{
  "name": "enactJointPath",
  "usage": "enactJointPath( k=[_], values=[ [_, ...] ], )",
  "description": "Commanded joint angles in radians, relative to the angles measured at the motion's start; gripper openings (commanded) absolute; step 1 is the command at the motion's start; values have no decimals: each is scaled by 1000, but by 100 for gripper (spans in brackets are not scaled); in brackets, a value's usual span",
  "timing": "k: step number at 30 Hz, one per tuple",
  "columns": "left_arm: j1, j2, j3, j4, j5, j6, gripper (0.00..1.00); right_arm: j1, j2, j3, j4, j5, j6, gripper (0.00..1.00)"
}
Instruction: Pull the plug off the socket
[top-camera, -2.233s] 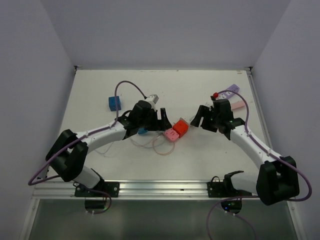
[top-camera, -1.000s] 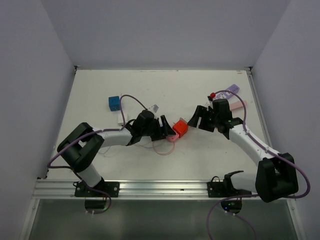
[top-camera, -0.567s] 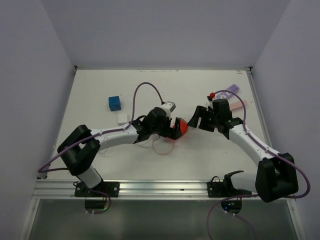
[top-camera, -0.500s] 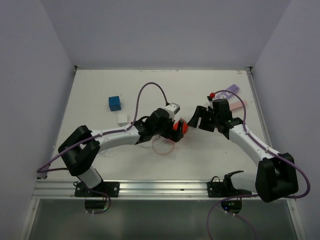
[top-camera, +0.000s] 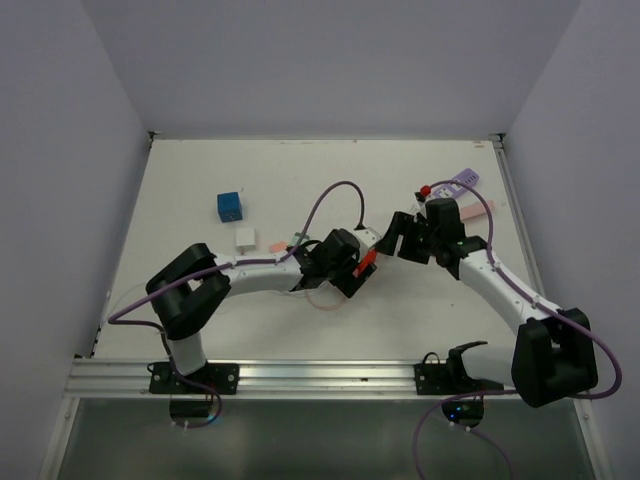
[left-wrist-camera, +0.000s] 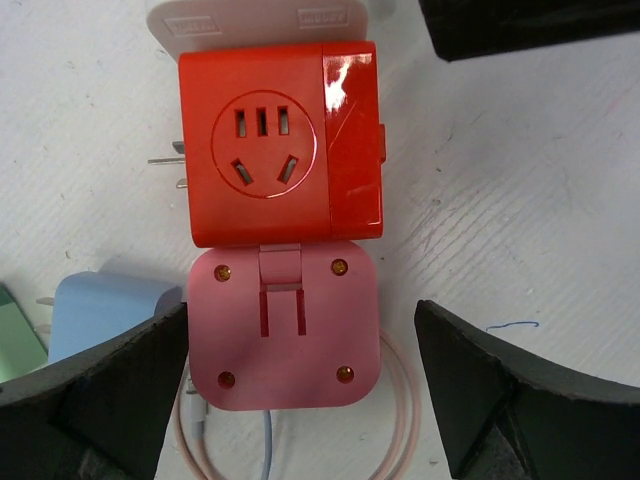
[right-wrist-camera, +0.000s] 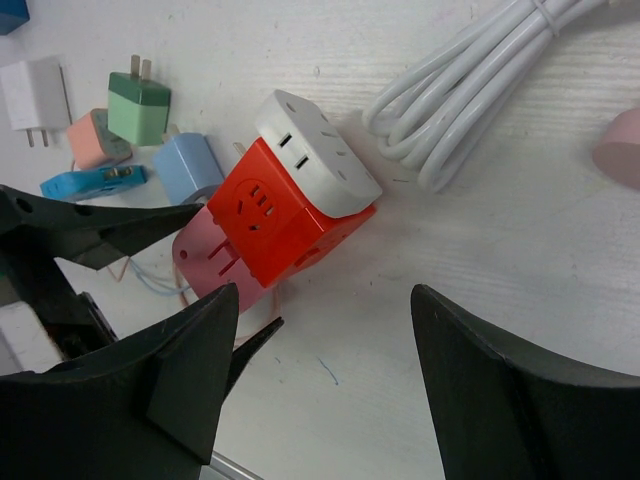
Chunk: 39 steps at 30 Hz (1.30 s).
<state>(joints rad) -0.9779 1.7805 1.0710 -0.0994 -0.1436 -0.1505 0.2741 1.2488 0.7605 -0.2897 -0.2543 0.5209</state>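
Note:
A red cube socket (left-wrist-camera: 280, 150) lies on the table with a white socket block (left-wrist-camera: 270, 20) on its far side. A pink square plug (left-wrist-camera: 283, 325) sits tight against its near side. My left gripper (left-wrist-camera: 300, 385) is open wide, one finger on each side of the pink plug and neither touching it. In the top view the left gripper (top-camera: 350, 268) covers the plug, and only part of the red socket (top-camera: 366, 259) shows. My right gripper (right-wrist-camera: 345, 350) is open and empty, hanging just right of the red socket (right-wrist-camera: 275, 215) and the pink plug (right-wrist-camera: 205, 260).
A pink cable loop (left-wrist-camera: 395, 400) lies under the plug. Small chargers lie to the left: green (right-wrist-camera: 138, 110), salmon (right-wrist-camera: 92, 138), light blue (right-wrist-camera: 188, 165) and white (top-camera: 245, 238). A blue cube (top-camera: 229, 206) is at far left. A coiled white cable (right-wrist-camera: 470, 80) and lavender item (top-camera: 462, 182) are behind the right arm.
My left arm has swung right and come over the pink plug, and its gripper has opened wide. The red socket has not moved. The right arm has not moved.

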Motion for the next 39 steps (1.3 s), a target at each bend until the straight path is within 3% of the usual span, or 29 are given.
enactJointPath(
  k=[1, 12, 15, 19, 23, 27, 33, 39],
  values=[
    [-10, 20, 44, 6, -31, 49, 95, 2, -42, -10, 3, 0, -1, 73],
    [-10, 69, 70, 24, -50, 37, 81, 2, -60, -32, 9, -3, 7, 73],
    [-10, 82, 79, 7, -50, 29, 74, 2, -63, -35, 11, -3, 10, 73],
    [-11, 71, 76, 6, -57, 16, 55, 2, -74, -52, 27, -11, 43, 73],
    [-8, 57, 83, 13, -41, -18, 38, 2, -81, -125, 160, -60, 164, 75],
    [-5, 39, 98, 23, -2, -93, 22, 2, -95, -239, 314, -85, 316, 85],
    [11, -3, 93, 66, 44, -202, 15, 2, -114, -309, 457, -56, 428, 97],
    [42, -39, 50, 136, 84, -306, 11, 2, -71, -363, 601, -51, 542, 99]
  ],
)
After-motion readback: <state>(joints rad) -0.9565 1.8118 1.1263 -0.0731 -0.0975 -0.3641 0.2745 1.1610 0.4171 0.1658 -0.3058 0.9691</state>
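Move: The pink plug sits between the left hand's open fingers, about 1 cm ahead and 2 cm below. The red socket joined to it lies some 4 cm ahead and 4 cm right of that hand, the white block about 6 and 6, the blue plug roughly 4 ahead and 5 left, all some 3 cm below. From the right hand, the red socket is about 5 cm left, 1 cm back and 8 cm below, the pink plug about 9 left and 4 back. The left hand sinks the last 1.5 cm while easing slightly forward, closes its wide-open fingers across the sides of the pink plug, then keeps that grip and draws up by about 2.5 cm and right by 2 cm, tilting a little. Late on, the waiting right hand backs off and drops some 3 cm each way, then comes partly forward and up again, drifting left beside the red socket, opening fully and rolling some 25 degrees so that its left side rises. ##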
